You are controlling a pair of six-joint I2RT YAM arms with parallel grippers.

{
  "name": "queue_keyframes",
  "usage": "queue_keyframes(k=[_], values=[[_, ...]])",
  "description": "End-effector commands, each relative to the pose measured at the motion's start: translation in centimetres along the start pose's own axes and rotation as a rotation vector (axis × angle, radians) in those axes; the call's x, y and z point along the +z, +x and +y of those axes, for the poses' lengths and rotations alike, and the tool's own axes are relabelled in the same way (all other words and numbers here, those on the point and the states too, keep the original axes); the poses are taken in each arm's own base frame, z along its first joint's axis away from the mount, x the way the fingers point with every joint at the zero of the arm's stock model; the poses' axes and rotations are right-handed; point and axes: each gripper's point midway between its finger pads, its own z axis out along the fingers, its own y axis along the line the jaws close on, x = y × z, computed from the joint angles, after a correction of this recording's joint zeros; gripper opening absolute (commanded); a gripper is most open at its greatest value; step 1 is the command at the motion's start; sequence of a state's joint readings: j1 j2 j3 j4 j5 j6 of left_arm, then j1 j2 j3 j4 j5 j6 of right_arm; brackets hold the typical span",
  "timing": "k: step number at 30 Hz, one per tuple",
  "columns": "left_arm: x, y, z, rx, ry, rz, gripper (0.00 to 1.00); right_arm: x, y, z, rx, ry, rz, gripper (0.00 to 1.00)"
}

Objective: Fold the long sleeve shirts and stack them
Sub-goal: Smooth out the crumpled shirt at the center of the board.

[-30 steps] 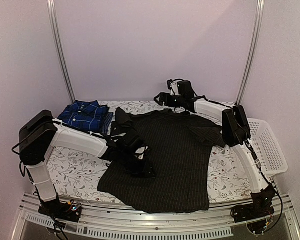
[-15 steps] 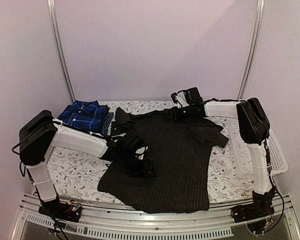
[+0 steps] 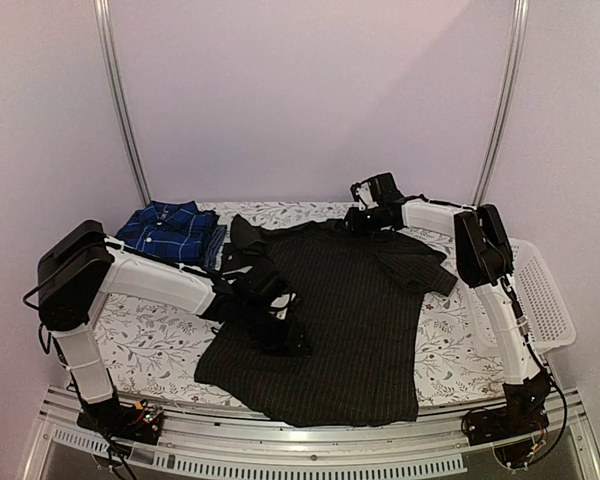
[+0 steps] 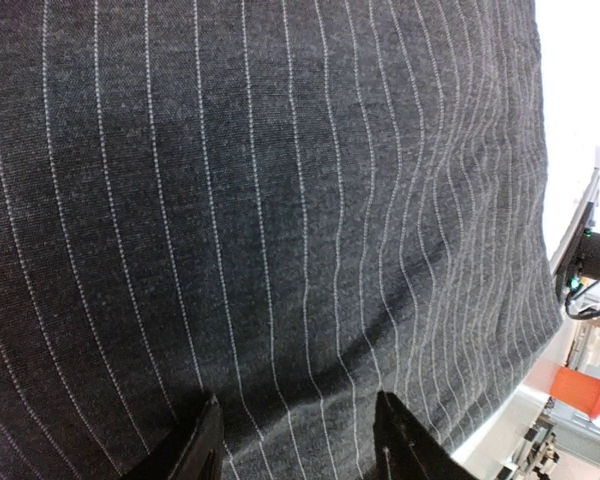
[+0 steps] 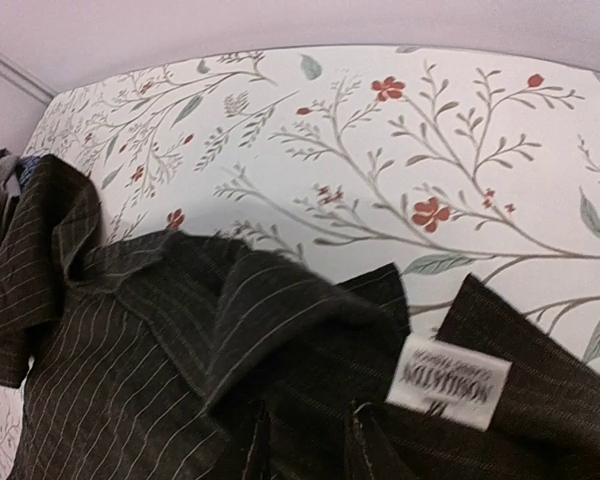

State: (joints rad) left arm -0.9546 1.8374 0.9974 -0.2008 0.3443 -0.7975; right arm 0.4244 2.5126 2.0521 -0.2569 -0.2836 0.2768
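Observation:
A black pinstripe long sleeve shirt (image 3: pixel 340 320) lies spread across the middle of the table, collar at the far end. Its right sleeve (image 3: pixel 412 262) is folded in over the body. My right gripper (image 3: pixel 360 221) is at the collar (image 5: pixel 280 300), and its narrow fingers (image 5: pixel 254 445) are part open at a fold of collar cloth next to the white label (image 5: pixel 448 382). My left gripper (image 3: pixel 294 344) rests on the shirt's left side. Its fingers (image 4: pixel 202 446) stand apart on flat pinstripe cloth (image 4: pixel 280 200). A blue plaid shirt (image 3: pixel 166 230) lies folded at the far left.
A white mesh basket (image 3: pixel 540 292) stands at the table's right edge. The floral table cover (image 3: pixel 150 340) shows on both sides of the shirt. Metal frame posts (image 3: pixel 120 100) rise at the back corners, in front of a plain wall.
The right gripper came down and slightly right onto the collar, and its jaws narrowed from wide open to part open. The left arm has stayed still.

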Motion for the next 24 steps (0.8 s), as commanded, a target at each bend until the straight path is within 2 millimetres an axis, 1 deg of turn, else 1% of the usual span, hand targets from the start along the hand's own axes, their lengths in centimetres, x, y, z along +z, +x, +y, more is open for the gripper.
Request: queue_keyframes(k=[1,3,4,6,8,10,12,13,14,16,18,19,20,21,22,23,24], values=[[-0.6,0.6,1.6,-0.008,-0.071,0.020,0.52,1.6,-0.7,-4.4,0.045,0.078,-0.006,0.26],[-0.6,0.3,1.6,-0.011,-0.069,0.016,0.52,1.8,-1.5,-5.2,0.040,0.095,-0.031,0.32],[-0.6,0.1,1.6,-0.010,-0.068,0.015,0.52,1.8,-2.0,-5.3,0.031,0.095,-0.043,0.36],[-0.5,-0.1,1.6,-0.008,-0.068,0.015,0.52,1.8,-2.8,-5.3,0.016,0.087,-0.064,0.41],[-0.3,-0.3,1.6,-0.007,-0.067,0.016,0.52,1.4,-3.4,-4.8,-0.006,0.073,-0.075,0.43],[-0.3,-0.4,1.6,-0.006,-0.068,0.016,0.52,0.6,-4.0,-4.4,-0.016,0.071,-0.082,0.46],[-0.2,-0.5,1.6,-0.008,-0.064,0.015,0.52,-1.0,-5.4,-3.5,-0.034,0.068,-0.110,0.52],[-0.2,-0.5,1.6,-0.010,-0.062,0.015,0.52,-1.5,-5.6,-3.1,-0.050,0.067,-0.115,0.56],[-0.2,-0.5,1.6,-0.010,-0.062,0.016,0.52,-2.6,-6.5,-2.5,-0.063,0.062,-0.131,0.59],[-0.2,-0.5,1.6,-0.007,-0.062,0.015,0.52,-3.7,-6.9,-1.6,-0.089,0.053,-0.131,0.61],[-0.4,-0.5,1.7,-0.007,-0.063,0.013,0.52,-4.6,-6.5,-0.2,-0.126,0.041,-0.114,0.61],[-0.4,-0.5,1.7,-0.010,-0.064,0.013,0.52,-5.2,-6.7,0.7,-0.144,0.037,-0.117,0.61],[-0.5,-0.5,1.7,-0.010,-0.064,0.011,0.52,-5.1,-5.5,1.1,-0.163,0.037,-0.092,0.61],[-0.5,-0.5,1.8,-0.013,-0.064,0.012,0.52,-5.8,-5.2,2.1,-0.180,0.031,-0.088,0.61],[-0.5,-0.5,1.8,-0.013,-0.062,0.012,0.52,-5.9,-4.5,2.7,-0.195,0.025,-0.076,0.60],[-0.5,-0.4,1.9,-0.014,-0.063,0.013,0.52,-6.2,-3.8,3.5,-0.207,0.019,-0.066,0.59],[-0.5,-0.4,1.9,-0.015,-0.062,0.014,0.52,-6.1,-2.8,4.0,-0.212,0.013,-0.048,0.57]])
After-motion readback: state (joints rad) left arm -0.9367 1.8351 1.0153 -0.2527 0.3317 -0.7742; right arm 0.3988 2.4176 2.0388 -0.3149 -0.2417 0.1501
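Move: The right hand is low over the shirt's neckline. The collar label lies about 5 cm to its right, 2 cm ahead and roughly 3 cm below. From this hand the folded-over right sleeve is some 12 cm back and 17 cm to the right, and the bunched left shoulder about 28 cm to the left and 3 cm back. From the left hand, half open low over the shirt's body, the label is some 40 cm ahead and 15 cm to the right. The right hand, its nearly shut fingers seeming to pinch cloth by the collar, carries on outward about 5 cm forward and 3.5 cm right while sinking 2 cm, its fingers opening. It then lifts some 6 cm, drawing back about 4 cm, to leave the collar clear below its half-open fingers. ##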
